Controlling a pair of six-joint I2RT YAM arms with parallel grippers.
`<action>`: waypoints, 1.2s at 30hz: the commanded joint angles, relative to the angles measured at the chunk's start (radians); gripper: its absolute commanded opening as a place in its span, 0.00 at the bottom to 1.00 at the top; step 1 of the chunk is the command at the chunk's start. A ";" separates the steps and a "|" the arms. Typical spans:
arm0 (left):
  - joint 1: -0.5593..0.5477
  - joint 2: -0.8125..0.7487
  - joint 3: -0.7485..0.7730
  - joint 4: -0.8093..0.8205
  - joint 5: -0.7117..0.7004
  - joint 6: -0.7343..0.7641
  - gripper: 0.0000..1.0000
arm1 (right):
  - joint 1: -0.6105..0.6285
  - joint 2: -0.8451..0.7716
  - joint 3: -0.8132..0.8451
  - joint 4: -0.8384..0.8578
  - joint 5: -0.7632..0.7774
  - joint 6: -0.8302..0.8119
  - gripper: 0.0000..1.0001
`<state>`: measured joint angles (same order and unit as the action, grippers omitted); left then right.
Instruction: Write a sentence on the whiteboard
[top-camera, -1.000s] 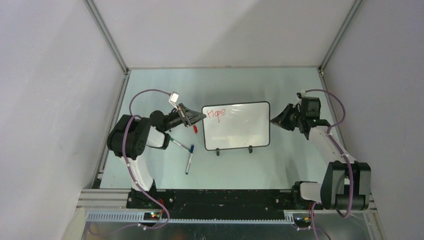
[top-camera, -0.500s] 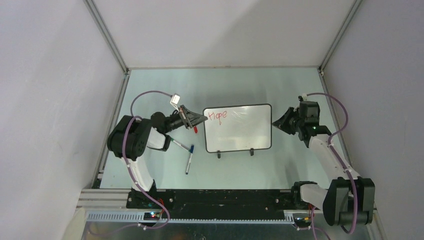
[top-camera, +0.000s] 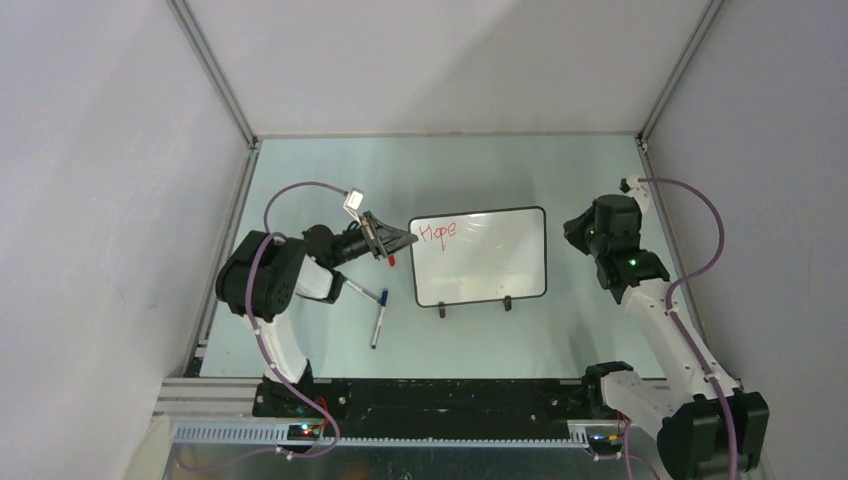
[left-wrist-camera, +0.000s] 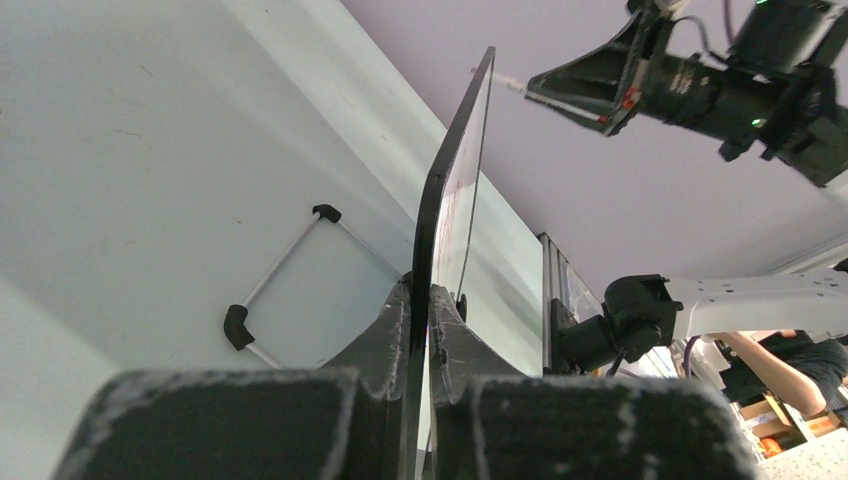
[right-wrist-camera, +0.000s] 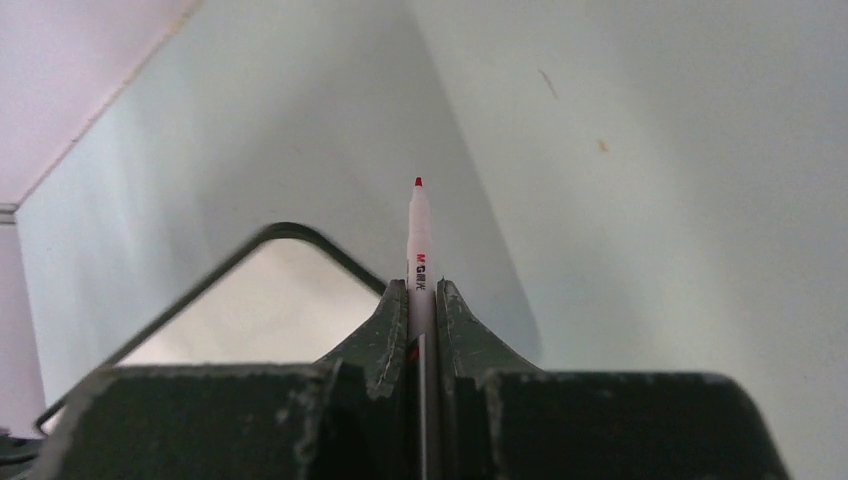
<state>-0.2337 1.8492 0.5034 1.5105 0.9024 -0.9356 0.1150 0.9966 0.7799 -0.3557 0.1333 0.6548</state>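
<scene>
The whiteboard (top-camera: 490, 265) stands on its two black feet mid-table, tilted back. Of the sentence (top-camera: 437, 231) only the red word "Hope" shows, at the top left of the board. My left gripper (top-camera: 404, 238) is shut on the board's left edge; the left wrist view shows the board (left-wrist-camera: 440, 215) edge-on between the fingers of that gripper (left-wrist-camera: 421, 300). My right gripper (top-camera: 572, 228) hovers off the board's right edge, shut on a white marker (right-wrist-camera: 420, 250) with a red tip. The marker's tip is off the board (right-wrist-camera: 250, 315).
A red cap (top-camera: 391, 259) lies on the table under the left gripper. Two other markers (top-camera: 361, 291) (top-camera: 379, 318) lie in front of the left arm. Grey walls close in the table at the back and on both sides.
The right arm has drawn back to the right and turned, taking the marker away from the board's right edge. The board has shifted slightly right in the left gripper's hold.
</scene>
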 joint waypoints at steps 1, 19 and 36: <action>-0.018 -0.002 -0.010 0.022 0.002 0.017 0.00 | 0.125 -0.010 0.132 0.012 0.197 -0.036 0.00; -0.018 -0.003 -0.014 0.024 0.004 0.020 0.00 | 0.654 0.104 0.151 0.172 0.307 -0.426 0.00; -0.026 -0.048 -0.052 0.024 -0.004 0.057 0.00 | 0.701 0.090 0.037 0.337 0.192 -0.432 0.00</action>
<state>-0.2440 1.8282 0.4782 1.5120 0.8860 -0.9161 0.8101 1.1149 0.8654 -0.1276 0.3546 0.2237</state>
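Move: The blank spot just after "Hope" on the whiteboard lies about 22 cm to the left of my right hand, which already grips the red marker, some 5 cm ahead and roughly level. "Hope" is about 28 cm left and 5 cm ahead, the board's top right corner only 7 cm left and 5 cm ahead. From my left hand, pinching the board's left edge, that blank spot is about 11 cm right, 5 cm ahead and 4 cm higher. I swing the marker left from beyond the board's right side to the space after "Hope", about 19 cm with my right hand: first lifting some 7 cm as it starts left, then drawing back about 3 cm and easing down a little. The wrist turns counter-clockwise some 40 degrees, so the tip faces the board, still short of it; the grip stays shut. My left hand keeps its pinch on the board's left edge. ##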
